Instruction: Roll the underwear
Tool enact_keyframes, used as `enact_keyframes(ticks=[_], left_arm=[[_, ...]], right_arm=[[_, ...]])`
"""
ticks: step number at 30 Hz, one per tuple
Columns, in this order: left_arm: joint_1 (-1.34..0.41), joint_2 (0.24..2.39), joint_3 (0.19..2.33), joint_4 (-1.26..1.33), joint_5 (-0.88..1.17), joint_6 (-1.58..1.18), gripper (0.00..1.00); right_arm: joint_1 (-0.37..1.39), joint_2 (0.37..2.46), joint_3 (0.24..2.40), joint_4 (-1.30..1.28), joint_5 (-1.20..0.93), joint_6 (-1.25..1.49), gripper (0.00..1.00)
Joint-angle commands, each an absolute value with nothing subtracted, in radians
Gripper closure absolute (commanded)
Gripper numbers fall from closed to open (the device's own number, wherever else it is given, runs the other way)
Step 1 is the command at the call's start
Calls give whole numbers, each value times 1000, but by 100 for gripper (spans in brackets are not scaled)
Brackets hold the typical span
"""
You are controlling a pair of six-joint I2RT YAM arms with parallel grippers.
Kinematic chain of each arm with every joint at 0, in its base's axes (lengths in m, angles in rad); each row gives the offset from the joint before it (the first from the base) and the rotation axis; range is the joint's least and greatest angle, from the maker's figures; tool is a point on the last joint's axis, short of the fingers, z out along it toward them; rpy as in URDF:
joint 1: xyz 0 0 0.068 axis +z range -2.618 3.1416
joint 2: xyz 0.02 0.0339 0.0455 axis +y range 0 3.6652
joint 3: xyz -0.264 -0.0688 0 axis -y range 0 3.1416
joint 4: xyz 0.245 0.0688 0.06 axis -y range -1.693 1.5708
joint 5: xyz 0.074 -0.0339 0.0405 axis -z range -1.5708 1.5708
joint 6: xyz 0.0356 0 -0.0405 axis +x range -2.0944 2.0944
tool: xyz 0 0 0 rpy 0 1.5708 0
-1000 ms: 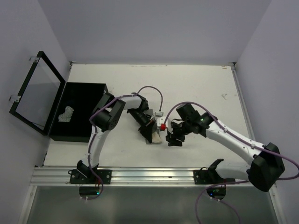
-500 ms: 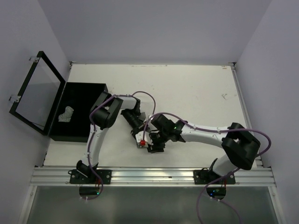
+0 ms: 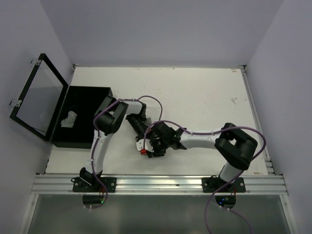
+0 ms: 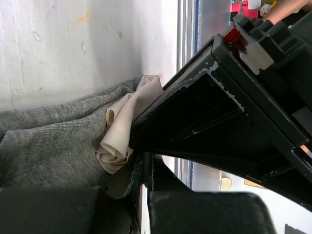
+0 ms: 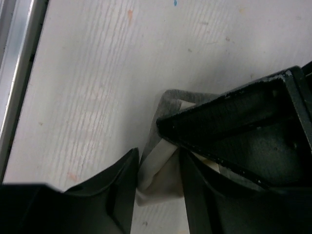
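Note:
The underwear shows in the left wrist view as heather grey cloth [image 4: 58, 141] with a rolled cream end [image 4: 124, 126]. My left gripper [image 4: 146, 180] is shut low on that cloth, its jaws almost touching. The right gripper's black fingers [image 4: 219, 112] crowd in from the right. In the right wrist view the cream end [image 5: 161, 170] fills the gap between my right gripper's [image 5: 158, 185] two fingers, which touch it on both sides. The left gripper's finger [image 5: 243, 126] lies over the rest. From above, both grippers [image 3: 142, 134] [image 3: 148, 146] meet and hide the garment.
A flat black box [image 3: 83, 117] stands at the left with its lid [image 3: 36, 97] swung open. A small grey garment [image 3: 68, 119] lies inside it. The metal rail [image 3: 156, 184] runs along the near table edge, close in front of the grippers.
My right arm has swung left across the table to the left gripper and its jaws have narrowed onto the cream end. The left gripper has shifted left and nearer with the cloth.

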State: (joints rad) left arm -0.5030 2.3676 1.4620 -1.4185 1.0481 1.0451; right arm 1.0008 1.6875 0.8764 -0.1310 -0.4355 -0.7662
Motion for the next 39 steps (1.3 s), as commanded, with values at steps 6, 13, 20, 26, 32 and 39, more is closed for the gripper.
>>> enact_keyframes(ticks=[6, 13, 20, 26, 32, 39], left_arm=[[-468, 2386, 1404, -1201, 860, 1157, 91], [-379, 2123, 1439, -1190, 917, 1129, 73], [-203, 1880, 1588, -1166, 916, 1082, 67], [-106, 1436, 1201, -866, 824, 1051, 64], [-124, 1015, 817, -706, 695, 1110, 59], [-493, 723, 532, -585, 473, 1052, 50]], right_arm=[[1002, 1727, 825, -35, -472, -750, 95], [1000, 1756, 859, -136, -642, -683, 100], [933, 1850, 981, -244, -828, -520, 100], [830, 2037, 1138, -356, -992, -382, 100], [792, 2229, 1259, -391, -1078, -278, 100], [769, 2361, 1335, -414, -1135, -255, 100]])
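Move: The waistband end of the folded underwear is at both hands: still pinched in the left fingers, its middle about 1 cm to their right, and between the right hand's open fingers, its middle roughly 2 cm to their left and 1 cm lower. The rest of the grey strip runs away from the robot, its middle some 8 cm ahead of the left hand. The black box lies about 15 cm ahead and 30 cm left of the left hand. The right fingers shut on the waistband roll and keep it pinched low over the table, shifting about 3 cm left while the wrist swings some 70 degrees, so the fingers go from pointing down to pointing back at the robot. The left fingers let go and draw out forward and up over the strip, then swing back, ending about 10 cm left and 10 cm up, half open and turned to point down. ##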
